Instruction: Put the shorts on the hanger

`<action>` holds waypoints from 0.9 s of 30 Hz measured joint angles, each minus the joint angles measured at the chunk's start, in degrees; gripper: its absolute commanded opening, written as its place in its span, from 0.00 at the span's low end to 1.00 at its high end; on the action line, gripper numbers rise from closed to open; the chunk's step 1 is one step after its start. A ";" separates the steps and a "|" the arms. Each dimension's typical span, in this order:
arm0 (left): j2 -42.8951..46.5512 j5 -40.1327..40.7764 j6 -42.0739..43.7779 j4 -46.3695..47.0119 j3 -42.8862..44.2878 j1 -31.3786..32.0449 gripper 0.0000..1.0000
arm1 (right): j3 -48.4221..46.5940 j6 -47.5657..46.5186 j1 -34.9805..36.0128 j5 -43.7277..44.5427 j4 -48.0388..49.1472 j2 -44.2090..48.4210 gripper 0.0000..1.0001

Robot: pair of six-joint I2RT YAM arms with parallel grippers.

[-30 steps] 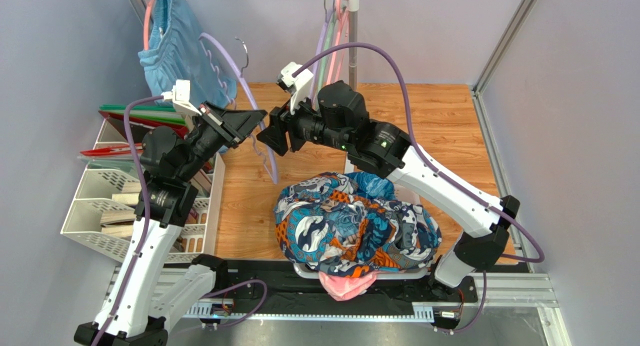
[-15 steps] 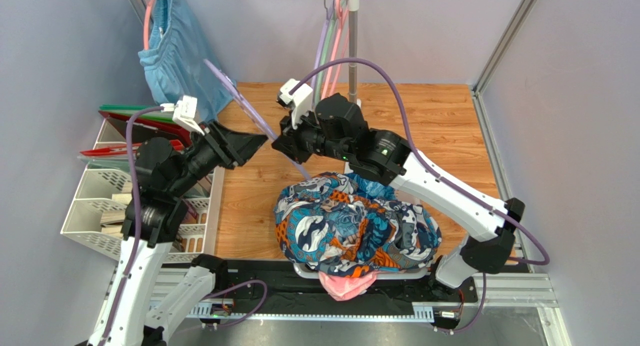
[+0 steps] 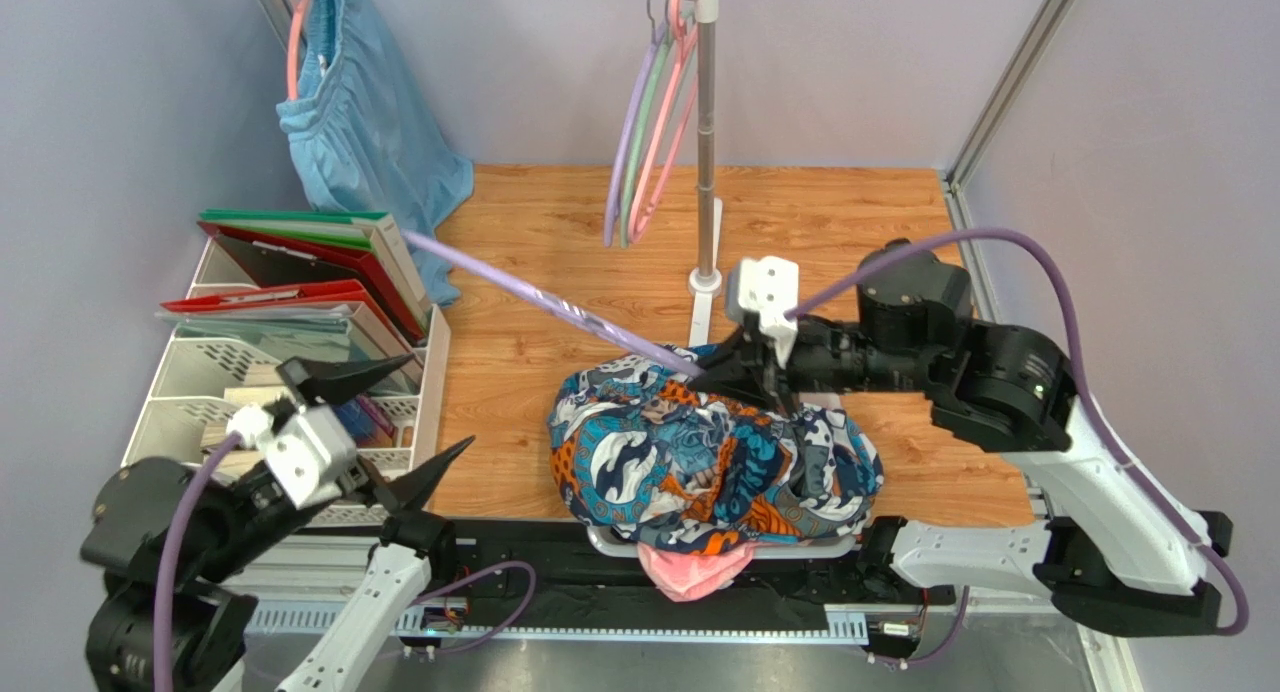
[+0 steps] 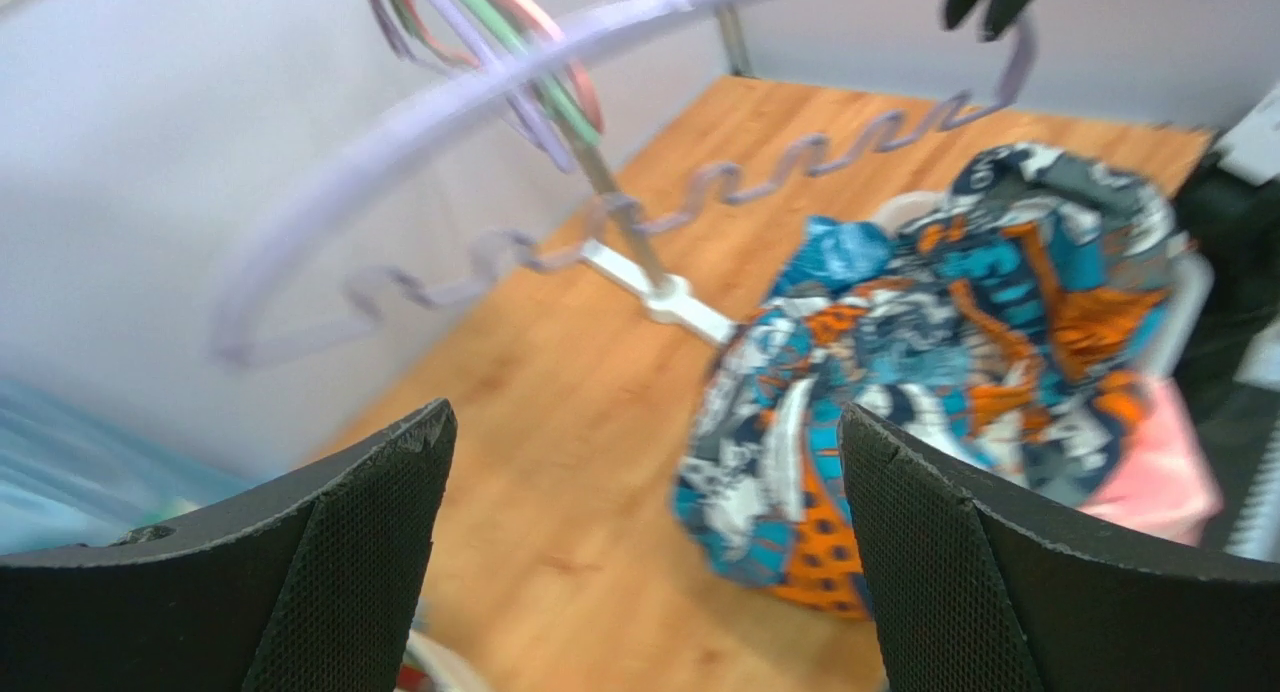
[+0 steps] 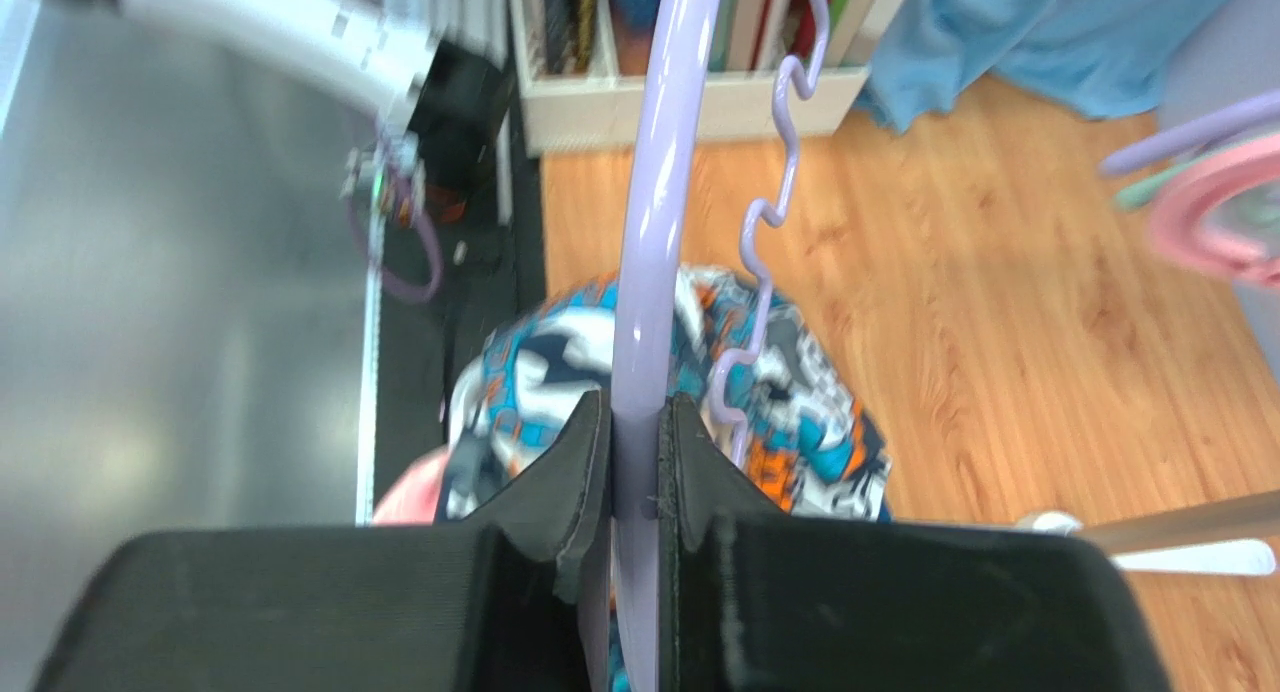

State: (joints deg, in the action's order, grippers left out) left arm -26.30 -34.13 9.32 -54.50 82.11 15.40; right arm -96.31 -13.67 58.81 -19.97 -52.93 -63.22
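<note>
The shorts, a heap of orange, teal, navy and white print, lie in a white basket at the near middle of the table. My right gripper is shut on one end of the lavender hanger just above the heap's far edge. The hanger slants up to the left from there. In the right wrist view the jaws pinch the hanger's arm over the shorts. My left gripper hangs open and empty at the near left, apart from the hanger and the shorts.
A metal rack pole stands behind the shorts with pink, green and purple hangers on it. Plain light-blue shorts hang at the back left. A white file rack with folders fills the left side. A pink garment pokes out from under the shorts, over the basket's near rim.
My left gripper let go of the hanger, opened wide and drew back to the near left. The right gripper shut on the hanger and carried it right and nearer, over the shorts.
</note>
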 measured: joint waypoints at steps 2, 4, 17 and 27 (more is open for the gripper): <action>0.07 0.13 8.50 -1.55 2.95 0.00 0.99 | 0.96 -3.85 0.00 -2.34 -4.90 2.21 0.00; 0.04 -0.44 16.06 -3.30 4.85 0.00 0.96 | 1.42 -7.34 0.00 -3.58 -9.77 3.48 0.00; -13.60 -13.77 39.01 -12.85 1.97 0.00 0.83 | 1.29 -17.35 -0.04 -6.29 -25.51 4.63 0.00; -17.88 -18.78 43.04 -16.28 1.86 5.38 0.74 | 1.22 -17.94 -0.15 -6.27 -26.34 5.18 0.00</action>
State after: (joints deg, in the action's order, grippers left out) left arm -44.18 -52.90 52.36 -70.78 83.96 20.78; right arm -95.09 -31.62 58.65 -26.24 -79.26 -58.04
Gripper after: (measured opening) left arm 0.757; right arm 0.088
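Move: The left hand, empty, is after the lilac hanger's free end, about 13 cm ahead, 2 cm left and some 5 cm above. The shorts heap lies about 7 cm ahead of that hand, 30 cm right, 33 cm down. The right hand already grips the hanger's other end; below it by some 32 cm are the shorts, roughly 4 cm ahead and neither left nor right, with the stand foot on the table about 28 cm straight ahead, 38 cm down. Keeping its pinch on the hanger's right end, the right hand sweeps about 7 cm right, as far down and a little less back, tips dipping some 20 degrees and turning slightly counter-clockwise, then eases to a stop above the shorts with the hanger across them. The left hand briefly backs and lifts, then goes some 6 cm right and 7 cm down while reaching forward, turning some 30 degrees clockwise and rolling, its fingers narrowing to about three-quarters open around the free end. ##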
